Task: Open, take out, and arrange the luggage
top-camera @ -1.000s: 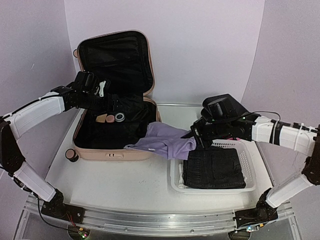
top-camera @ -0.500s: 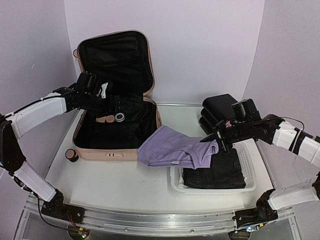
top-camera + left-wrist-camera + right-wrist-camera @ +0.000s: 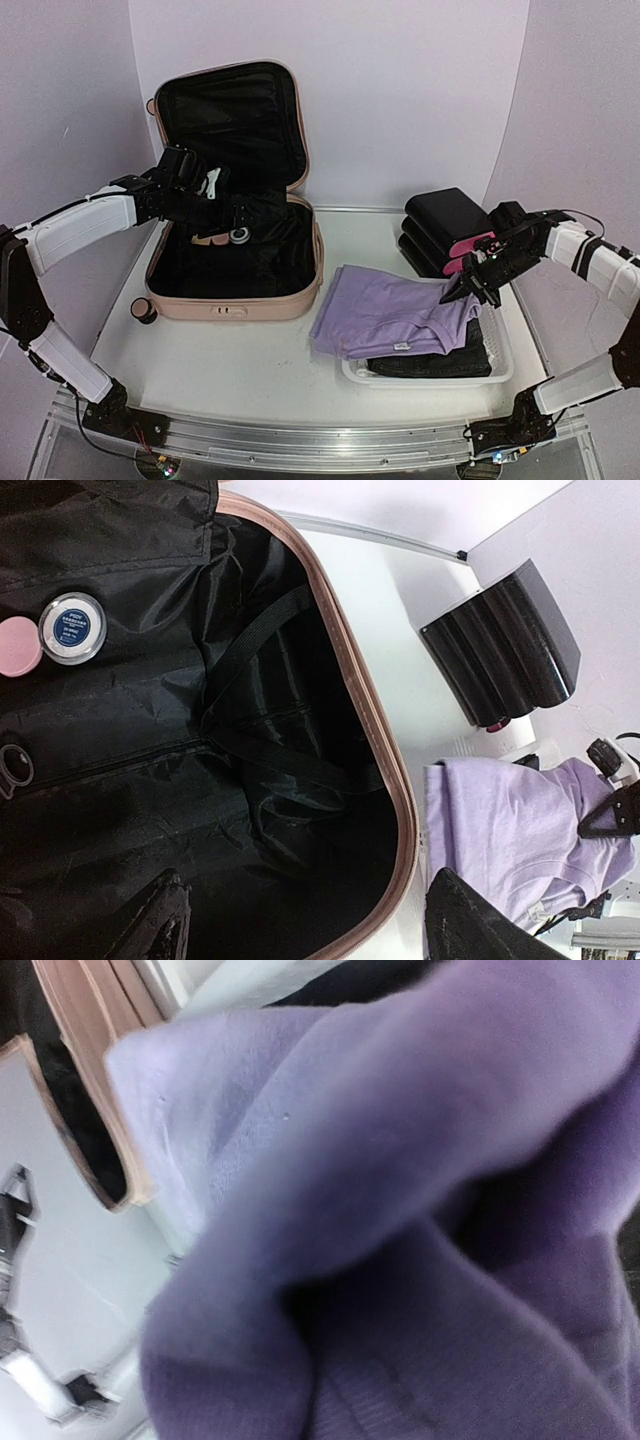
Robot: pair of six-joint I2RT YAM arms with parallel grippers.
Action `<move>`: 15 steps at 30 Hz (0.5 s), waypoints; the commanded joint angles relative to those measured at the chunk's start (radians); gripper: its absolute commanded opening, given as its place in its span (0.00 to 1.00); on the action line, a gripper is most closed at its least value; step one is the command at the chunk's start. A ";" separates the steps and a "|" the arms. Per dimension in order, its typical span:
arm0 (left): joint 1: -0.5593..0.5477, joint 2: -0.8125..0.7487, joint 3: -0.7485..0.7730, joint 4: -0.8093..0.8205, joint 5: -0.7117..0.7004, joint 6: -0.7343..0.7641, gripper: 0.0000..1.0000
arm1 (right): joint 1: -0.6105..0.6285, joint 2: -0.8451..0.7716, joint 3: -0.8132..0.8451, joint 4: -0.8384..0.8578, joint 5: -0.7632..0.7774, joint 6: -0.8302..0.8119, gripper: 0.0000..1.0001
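Note:
The pale pink luggage (image 3: 235,300) lies open at the left with its lid upright and its black lining showing (image 3: 300,810). A white-lidded round jar (image 3: 240,235) and a pink item (image 3: 218,240) lie inside it. My left gripper (image 3: 250,212) hovers over the interior, open, with nothing between its fingers (image 3: 470,930). At the right, my right gripper (image 3: 462,290) is shut on a lilac garment (image 3: 390,315) that drapes over the white basket (image 3: 425,372) and a dark folded garment (image 3: 450,362). The lilac cloth (image 3: 380,1220) fills the right wrist view and hides the fingers.
A black-and-pink stacked drawer box (image 3: 450,228) stands behind the basket at the back right. One suitcase wheel (image 3: 145,312) sticks out at the front left corner. Purple walls close in the back and both sides.
My right gripper has carried the lilac garment rightward, off the suitcase's front edge and over the basket. The left arm has barely moved.

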 commanded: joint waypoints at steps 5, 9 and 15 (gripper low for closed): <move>-0.004 -0.026 0.011 0.039 0.012 0.016 0.81 | -0.075 0.026 0.053 -0.265 0.064 -0.424 0.00; -0.004 -0.020 0.016 0.037 0.018 0.021 0.81 | -0.103 0.054 0.044 -0.296 0.067 -0.465 0.00; -0.004 -0.014 0.015 0.037 0.025 0.023 0.81 | -0.125 0.105 0.064 -0.298 0.102 -0.575 0.00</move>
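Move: The right hand grips the right end of the purple shirt. The basket's middle, where the shirt is going, lies about 8 cm to this hand's left, some 4 cm back and about 11 cm below. The black trousers lie in the basket at nearly the same spot. The black-and-pink boxes stand about 14 cm ahead and 3 cm left. From the left hand, the basket is about 43 cm right, 17 cm back and 19 cm down. Draw the right gripper about 5 cm to the right, with some 3 cm back and 3 cm down, to drag the trailing shirt in from over the basket's left rim and lower it onto the trousers. Keep the fingers shut on the shirt's right end and turn the wrist some 15 degrees counter-clockwise, its left side dipping. ##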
